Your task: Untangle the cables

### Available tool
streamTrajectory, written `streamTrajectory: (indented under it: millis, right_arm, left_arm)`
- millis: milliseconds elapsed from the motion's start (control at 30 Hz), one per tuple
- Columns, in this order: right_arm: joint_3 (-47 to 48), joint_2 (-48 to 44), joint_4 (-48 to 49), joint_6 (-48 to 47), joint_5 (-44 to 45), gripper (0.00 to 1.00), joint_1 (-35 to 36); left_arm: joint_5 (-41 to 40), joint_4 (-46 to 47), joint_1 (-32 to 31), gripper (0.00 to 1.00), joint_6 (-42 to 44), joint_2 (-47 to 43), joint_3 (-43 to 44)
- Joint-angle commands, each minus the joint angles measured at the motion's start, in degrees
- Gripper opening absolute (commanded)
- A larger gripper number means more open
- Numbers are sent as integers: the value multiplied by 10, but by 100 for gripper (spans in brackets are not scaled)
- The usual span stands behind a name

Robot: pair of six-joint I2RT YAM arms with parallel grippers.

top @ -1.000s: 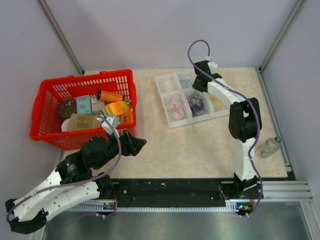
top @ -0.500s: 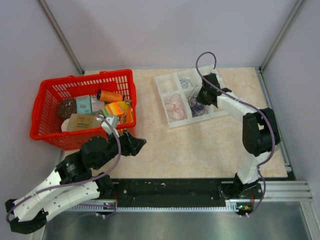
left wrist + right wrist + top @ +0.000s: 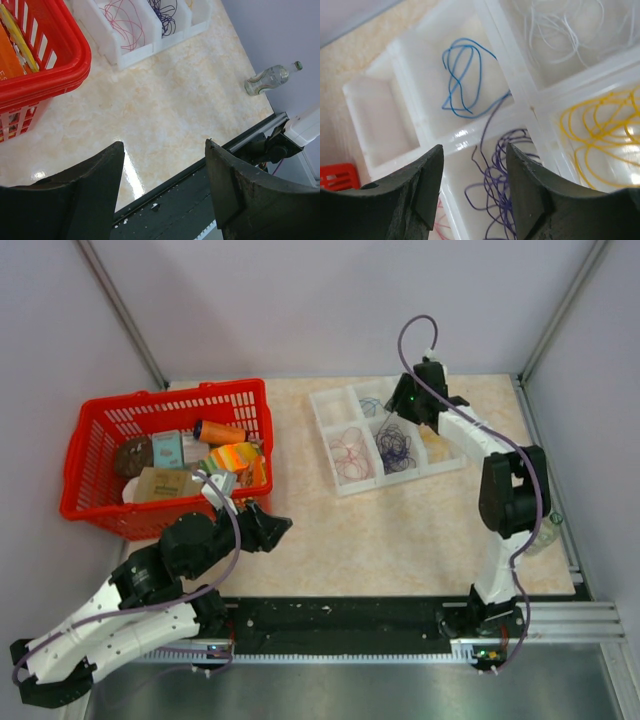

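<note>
The cables lie sorted by colour in a white compartment tray (image 3: pixel 345 487): pink-red (image 3: pixel 348 452), purple (image 3: pixel 397 448) and blue (image 3: pixel 372 406). My right gripper (image 3: pixel 401 407) hovers open over the tray's far side. In the right wrist view the right gripper (image 3: pixel 475 150) has nothing between its fingers. Below it lie the purple cables (image 3: pixel 506 175), and one purple strand crosses the divider towards the blue cable (image 3: pixel 465 75). White cables (image 3: pixel 560 25) and yellow cables (image 3: pixel 600 135) fill neighbouring compartments. My left gripper (image 3: pixel 279 526) rests open and empty near the table's front, not far from the tray (image 3: pixel 125 55).
A red basket (image 3: pixel 100 455) with boxes and packets stands at the left, and its rim (image 3: pixel 60 75) is close to the left gripper (image 3: pixel 164 145). A small bottle (image 3: pixel 540 532) stands at the right edge, beside the right arm. A black rail runs along the front.
The right gripper dipped into the purple compartment, then drew back towards the tray's far side and went from shut to open. The left arm has not moved.
</note>
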Motion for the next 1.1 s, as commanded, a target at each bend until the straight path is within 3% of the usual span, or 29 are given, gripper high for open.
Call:
streamTrajectory:
  millis: [0, 67, 133, 300, 533, 700, 900, 1067]
  right_arm:
    - [76, 48, 14, -14, -26, 49, -5]
    - [91, 61, 3, 10, -20, 39, -5]
    - [114, 74, -27, 35, 10, 36, -4]
    - [123, 82, -74, 74, 49, 46, 1]
    - [147, 116, -68, 66, 30, 44, 5]
    - [144, 125, -60, 75, 22, 34, 6]
    - [110, 109, -17, 76, 8, 3, 6]
    - [88, 92, 4, 87, -29, 0, 1]
  left_arm:
    - [-3, 4, 3, 70, 9, -14, 20]
    - [-9, -1, 2, 70, 8, -19, 21]
    - [-12, -5, 2, 70, 10, -19, 22]
    - [-9, -4, 2, 70, 12, -10, 25]
    - [11, 11, 2, 71, 17, 7, 27]
    - [9, 16, 2, 72, 15, 6, 23]
    - [7, 13, 2, 72, 14, 5, 25]
    - [5, 11, 2, 72, 13, 3, 27]
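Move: The loose end of the purple cable, lying over the divider towards the blue cable, is about 3 cm ahead of the right hand, 1 cm left and 4 cm lower. From that hand the blue cable lies some 9 cm ahead and 3 cm left, the purple tangle level and 1 cm right, the yellow cable level and 8 cm right, all roughly 8 cm down. From the left hand the loose end is about 35 cm ahead, 17 cm right and 16 cm below. The purple cable's loose end is pinched between the right fingertips just above the divider. To get there the half-open hand goes about 3 cm forward with a slight rise, then sinks some 5 cm towards the divider, tipping its fingers a little further down, and shuts them fully while hovering low. ##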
